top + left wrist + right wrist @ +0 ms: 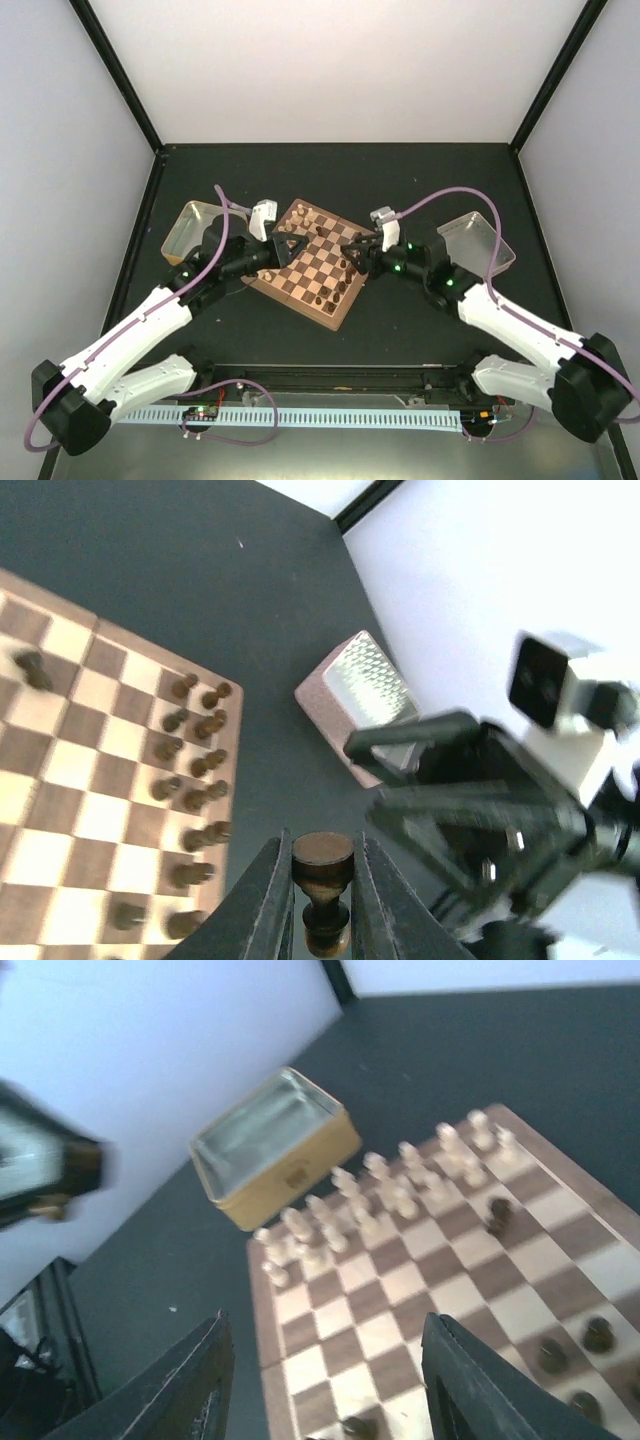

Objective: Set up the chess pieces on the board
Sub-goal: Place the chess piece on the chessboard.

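Note:
The board lies tilted at the table's middle. Cream chess pieces fill two rows at its far-left side, and dark chess pieces stand in two rows along the near-right side. My left gripper is shut on a dark brown piece that hangs over the board. My right gripper is open and holds nothing, above the board near its dark-piece side. One dark piece stands alone mid-board. In the top view both grippers, left and right, hover over the board.
A metal tray sits left of the board, and a second tray sits to the right. The right arm's gripper and camera are close beside my left gripper. Black frame posts border the table.

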Controlling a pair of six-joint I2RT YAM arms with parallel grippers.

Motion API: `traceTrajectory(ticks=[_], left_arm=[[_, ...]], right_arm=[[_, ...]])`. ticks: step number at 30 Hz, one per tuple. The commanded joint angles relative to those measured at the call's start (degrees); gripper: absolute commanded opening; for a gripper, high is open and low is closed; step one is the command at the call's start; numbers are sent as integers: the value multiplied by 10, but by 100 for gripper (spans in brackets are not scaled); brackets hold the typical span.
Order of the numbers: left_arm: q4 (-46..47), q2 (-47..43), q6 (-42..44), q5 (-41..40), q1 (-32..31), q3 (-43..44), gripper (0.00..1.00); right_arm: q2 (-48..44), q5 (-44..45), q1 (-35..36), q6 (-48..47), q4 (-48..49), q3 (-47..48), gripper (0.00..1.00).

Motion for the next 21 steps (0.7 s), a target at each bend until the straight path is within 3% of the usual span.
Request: traceTrajectory(ticks=[1,4,9,21], left_arm=[[111,-9,-238,21,10,-36,14],[168,-14,-347,38,12,-65,14],[232,5,-462,90,12,-87,13],[288,17,-536,127,12,-113,14]], right_arm=[[-63,58,56,-44,200,-55,53],[-72,110,101,-80,285,-78,54],[-43,132,139,-130,333,-63,54],[7,138,171,-186,313,-39,50]])
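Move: The left hand holds a dark chess piece, and the right gripper's open, empty fingers are some 11 cm to its right, 2 cm farther out and 6 cm lower. From the right hand that held piece is thus about 11 cm left, 2 cm back and 6 cm up. The row of dark pieces stands about 16 cm below the right hand, 3 cm ahead and 1 cm right; the lone dark piece is about 14 cm ahead, 6 cm left and 16 cm down. The right hand rises about 7 cm, swinging left and back off the row of dark pieces towards the dark piece in the left gripper, and tips its fingers up some 30 degrees until they are about level, staying about half open on either side of the left fingertips as it slows just short of the piece. Meanwhile the left hand keeps its pinch on the piece, eases 2 to 3 cm right to meet it and rolls about 50 degrees around its own finger line, counter-clockwise seen from behind that hand, dipping slightly and coming back up on the way. ##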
